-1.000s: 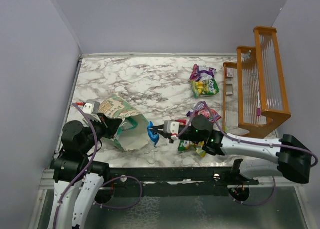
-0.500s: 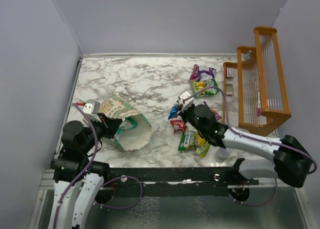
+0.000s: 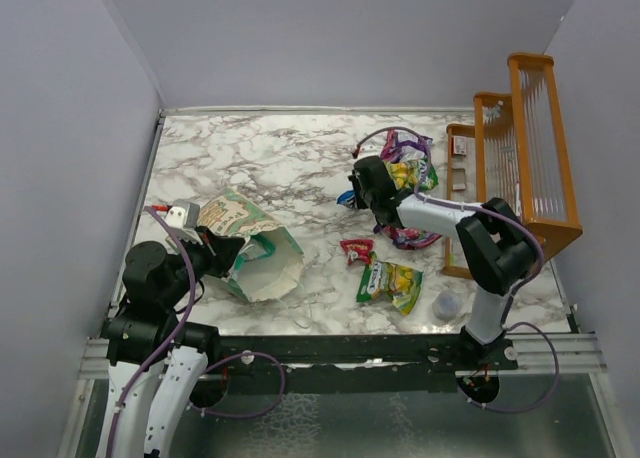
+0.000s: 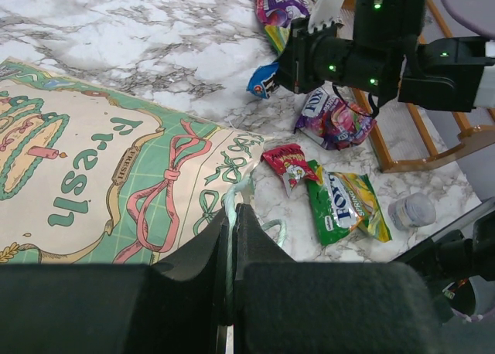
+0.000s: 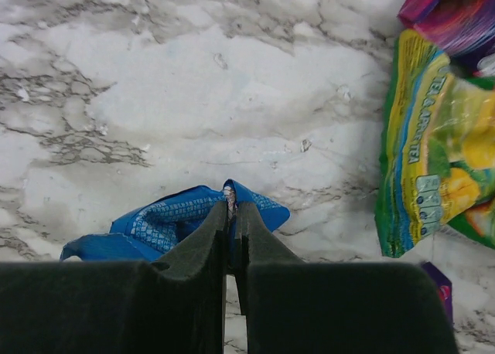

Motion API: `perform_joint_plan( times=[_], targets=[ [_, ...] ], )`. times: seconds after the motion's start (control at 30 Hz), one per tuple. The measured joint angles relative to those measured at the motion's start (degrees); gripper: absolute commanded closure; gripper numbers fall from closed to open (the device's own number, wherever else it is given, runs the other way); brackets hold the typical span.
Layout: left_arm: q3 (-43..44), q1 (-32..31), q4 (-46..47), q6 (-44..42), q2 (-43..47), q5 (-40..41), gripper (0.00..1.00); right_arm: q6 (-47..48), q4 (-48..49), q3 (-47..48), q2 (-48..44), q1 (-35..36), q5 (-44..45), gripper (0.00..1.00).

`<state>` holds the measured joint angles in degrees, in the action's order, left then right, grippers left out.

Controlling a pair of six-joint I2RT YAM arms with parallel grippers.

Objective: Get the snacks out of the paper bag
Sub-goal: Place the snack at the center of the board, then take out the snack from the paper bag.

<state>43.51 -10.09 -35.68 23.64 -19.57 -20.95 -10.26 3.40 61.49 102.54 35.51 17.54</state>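
The mint-green paper bag [image 3: 240, 240] lies on its side at the left, its white mouth facing right. My left gripper [image 3: 222, 252] is shut on the bag's string handle [image 4: 230, 202] at the rim. My right gripper [image 3: 351, 195] is shut on a blue snack packet [image 3: 344, 201], held low over the marble far from the bag; it shows in the right wrist view [image 5: 158, 224] pinched by its top edge. Out on the table lie a red packet [image 3: 356, 249], a green-yellow packet [image 3: 391, 281], a purple-pink packet [image 3: 411, 235] and a green-yellow packet [image 3: 411, 174].
An orange wooden rack [image 3: 520, 158] stands along the right edge. A small clear round jar [image 3: 446, 304] sits near the front right. A purple packet [image 3: 400, 143] lies at the back by the rack. Grey walls close in the table.
My right gripper carried the blue packet from the bag's mouth away to the middle of the table, beside the back snack pile. The left gripper and the bag have not moved.
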Motion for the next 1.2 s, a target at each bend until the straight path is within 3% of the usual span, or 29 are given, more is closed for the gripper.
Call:
perform_joint_plan(
  times=[0.1,0.3,0.4,0.73,1.0,1.1,1.2],
  targets=[
    [0.0,0.02,0.0,0.0,0.0,0.0,1.0,-1.92,-3.08,2.38,3.76,0.09,1.27,0.82],
    [0.0,0.02,0.0,0.0,-0.04,-0.02,1.0,-4.37,-4.72,-1.53,0.98,0.17,0.63,0.36],
    [0.0,0.02,0.0,0.0,-0.28,-0.02,1.0,-4.35,-5.22,-3.19,-3.39,0.15,-0.83,0.24],
    [0.0,0.02,0.0,0.0,-0.42,-0.02,1.0,-3.21,-6.45,-9.86,-21.46,0.17,-10.21,0.09],
    [0.0,0.22,0.0,0.02,-0.42,0.0,1.0,-2.62,-1.31,-24.37,-33.9,0.17,-32.13,0.09],
    [0.0,0.24,0.0,0.02,-0.42,-0.02,1.0,-1.44,0.0,-24.52,-34.14,0.66,-41.03,0.09],
    [0.0,0.24,0.0,0.02,-0.35,0.0,1.0,-0.17,2.49,-24.5,-34.77,4.57,-44.5,0.09]
  ],
)
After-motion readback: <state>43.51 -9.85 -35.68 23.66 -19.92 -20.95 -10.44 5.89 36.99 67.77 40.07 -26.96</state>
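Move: The blue snack is still pinched in the right hand, and its landing spot on the board is almost directly below, about 5 cm down and 2 cm back. From this hand the yellow-green packet lies some 9 cm ahead and 16 cm to the right, the purple packet about 5 cm back and 16 cm right, and the small red packet roughly 13 cm back and 2 cm right. From the left hand the spot is about 19 cm ahead, 27 cm right and 20 cm lower. The right hand lowers the pinched blue snack some 3 to 4 cm onto the board, easing slightly back as the fingers start to open, and lets it go while they spread wide. With the fingers wide open it climbs away from the snack and sweeps back about 20 cm in all towards the paper bag's mouth, swinging left near the end as the wrist turns some 45 degrees counter-clockwise and rolls its left side up. ##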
